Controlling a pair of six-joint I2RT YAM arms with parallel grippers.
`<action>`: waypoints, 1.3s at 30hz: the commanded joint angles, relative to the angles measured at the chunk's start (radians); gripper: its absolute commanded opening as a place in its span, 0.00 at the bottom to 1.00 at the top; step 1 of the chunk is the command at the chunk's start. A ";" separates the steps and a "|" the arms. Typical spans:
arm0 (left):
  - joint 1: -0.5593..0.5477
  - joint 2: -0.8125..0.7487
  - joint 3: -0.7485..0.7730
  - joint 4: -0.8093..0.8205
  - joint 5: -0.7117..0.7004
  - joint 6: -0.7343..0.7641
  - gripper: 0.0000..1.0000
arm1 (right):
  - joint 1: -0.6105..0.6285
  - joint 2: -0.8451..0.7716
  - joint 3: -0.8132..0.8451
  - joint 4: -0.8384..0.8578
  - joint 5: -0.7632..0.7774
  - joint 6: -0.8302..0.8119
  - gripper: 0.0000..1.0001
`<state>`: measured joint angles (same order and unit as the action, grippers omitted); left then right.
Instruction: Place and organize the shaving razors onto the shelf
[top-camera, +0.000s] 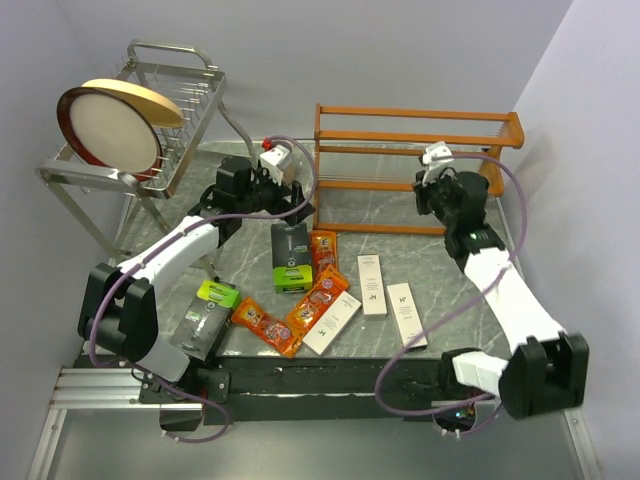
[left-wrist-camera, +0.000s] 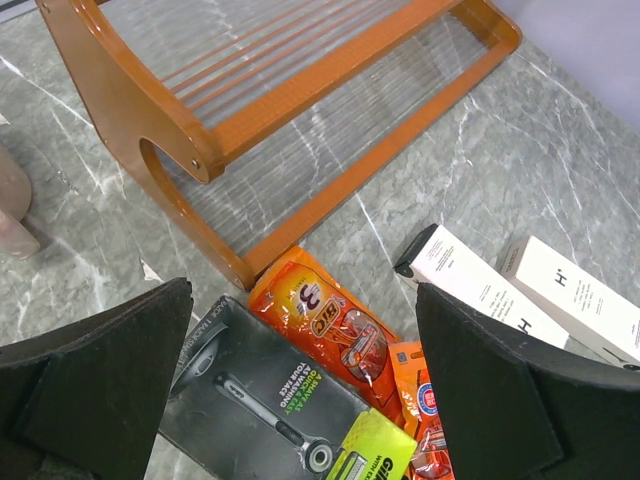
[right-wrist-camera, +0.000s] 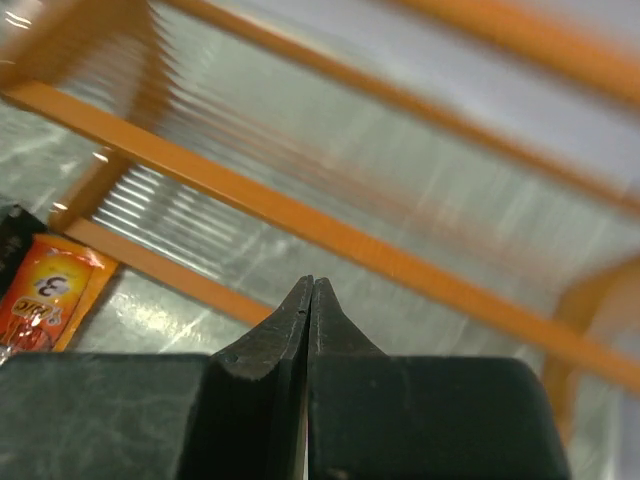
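Note:
The shaving razors lie loose on the table in front of the orange wooden shelf (top-camera: 420, 170). They are a black-and-green pack (top-camera: 290, 258), a lime-and-black pack (top-camera: 207, 318), orange packets (top-camera: 318, 300) and slim white boxes (top-camera: 371, 285). My left gripper (top-camera: 292, 205) hangs open by the shelf's left foot. In the left wrist view its jaws (left-wrist-camera: 303, 290) stand wide over the black pack (left-wrist-camera: 270, 400) and an orange packet (left-wrist-camera: 335, 325), touching neither. My right gripper (top-camera: 428, 190) is shut on nothing, its tips (right-wrist-camera: 312, 282) facing the shelf's lower rail (right-wrist-camera: 330, 235).
A silver wire rack (top-camera: 185, 110) holding a round plate (top-camera: 110, 125) stands at the back left. A pinkish rounded object (left-wrist-camera: 12, 205) shows at the left edge of the left wrist view. Grey walls close in the table on the left, back and right.

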<state>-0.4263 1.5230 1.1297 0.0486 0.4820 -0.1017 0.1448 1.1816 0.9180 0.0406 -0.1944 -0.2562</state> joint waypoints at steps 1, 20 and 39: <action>-0.006 -0.001 0.021 0.028 0.015 0.002 0.99 | -0.017 0.116 0.148 -0.137 0.180 0.190 0.00; -0.006 0.029 0.016 0.020 -0.005 0.017 0.99 | -0.109 0.458 0.383 -0.315 0.386 0.265 0.00; -0.006 -0.006 -0.071 -0.035 -0.025 -0.006 0.99 | -0.102 0.354 0.294 -0.323 0.303 0.244 0.00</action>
<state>-0.4271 1.5677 1.0748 0.0212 0.4702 -0.0952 0.0410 1.6432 1.2518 -0.2867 0.1570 -0.0135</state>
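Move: The wooden shelf stands before the right hand, its middle some 12 cm ahead, 1 cm left and 12 cm lower; its right end is about 24 cm to the hand's right and 11 cm ahead. The nearer white box lies roughly 22 cm back and 4 cm left, well below. From the left hand, the black-green razor box is about 5 cm back, 5 cm left and 20 cm down, with an orange razor pack 4 cm back and 4 cm right. With fingers still shut, the right hand sweeps down about 11 cm, to its right and forward towards the right-hand part of the shelf's front, the wrist swinging clockwise and tipping down by nearly 30 degrees each, then eases back and up about a centimetre near the rails, where contact can't be made out. The left hand first waits with fingers wide open, then sinks some 5 cm towards the black-green razor box without reaching it. ##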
